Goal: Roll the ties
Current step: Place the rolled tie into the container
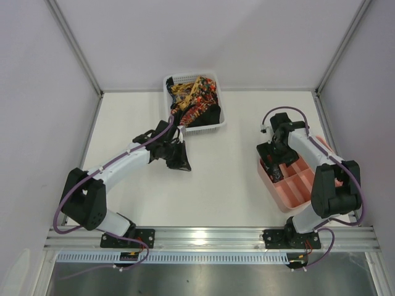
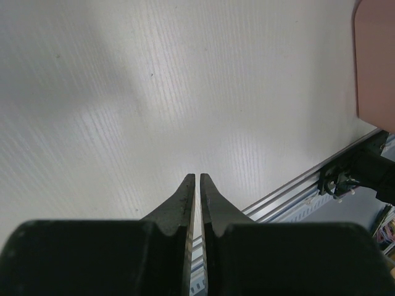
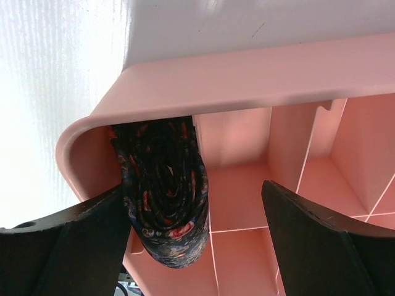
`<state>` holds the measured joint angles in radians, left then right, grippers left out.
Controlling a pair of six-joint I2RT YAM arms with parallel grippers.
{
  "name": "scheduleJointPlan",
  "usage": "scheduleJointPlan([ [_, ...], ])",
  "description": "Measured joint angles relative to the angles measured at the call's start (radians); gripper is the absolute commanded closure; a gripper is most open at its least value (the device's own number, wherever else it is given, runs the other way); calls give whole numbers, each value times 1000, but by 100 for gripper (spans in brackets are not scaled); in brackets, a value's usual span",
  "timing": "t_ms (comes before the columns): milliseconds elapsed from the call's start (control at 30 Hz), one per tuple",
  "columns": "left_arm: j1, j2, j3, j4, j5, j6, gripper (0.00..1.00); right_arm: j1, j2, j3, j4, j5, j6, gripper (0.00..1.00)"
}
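Several ties (image 1: 194, 100), dark with red, orange and yellow patterns, lie heaped in the white mesh basket (image 1: 213, 127) at the back. One rolled tie (image 3: 166, 191), dark with red and blue print, stands on edge in the corner compartment of the pink tray (image 3: 247, 74). My right gripper (image 3: 192, 188) is open and reaches down into that compartment. The roll leans on its left finger (image 3: 74, 240) and is apart from the right one. My left gripper (image 1: 183, 163) hovers over the table in front of the basket. In the left wrist view the left gripper (image 2: 197, 176) is shut with nothing between its fingers.
The pink tray (image 1: 296, 191) sits at the right of the table, near the right arm's base, with several compartments. Its corner (image 2: 376, 61) shows in the left wrist view. An aluminium rail (image 1: 210, 237) runs along the near edge. Grey walls enclose the table.
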<state>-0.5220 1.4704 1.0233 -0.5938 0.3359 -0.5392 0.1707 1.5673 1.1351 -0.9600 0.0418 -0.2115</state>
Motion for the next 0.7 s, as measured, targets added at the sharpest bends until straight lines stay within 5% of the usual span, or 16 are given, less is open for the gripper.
scheduleJointPlan([
  [467,0,3,35,-5,-2,-1,89,0,-108,44,-37,-65,1,16],
  [533,0,3,40,-8,-3,-1,89,0,-111,51,-40,-70,0,25],
  [633,0,3,43,-11,-10,-1,89,-2,-111,53,-44,-90,0,53],
  [700,1,3,45,-14,-11,-1,89,-5,-111,53,-50,-111,5,59],
])
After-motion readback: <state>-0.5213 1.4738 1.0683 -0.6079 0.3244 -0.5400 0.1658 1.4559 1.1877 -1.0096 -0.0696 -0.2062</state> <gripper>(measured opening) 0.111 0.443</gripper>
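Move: Just under the open right fingers, the rolled tie stands in the container's far-left compartment, its middle about 2 cm left of the right hand, 3 cm back and 4 cm below. The empty compartment beside it lies some 3 cm right of the hand, 2 cm back and 6 cm down; the container's middle is roughly 8 cm right and 5 cm back, 5 cm down. From the left hand the tie is about 34 cm right, level fore and aft, 7 cm lower. Rising about 4 cm from the container, the right hand backs up off the already released tie, fingers still spread, and drifts some 2 cm left so that it comes over the roll. Its left side lifts a few degrees; once the climb levels off, the fingers draw together to about half their spread, above the tie. ##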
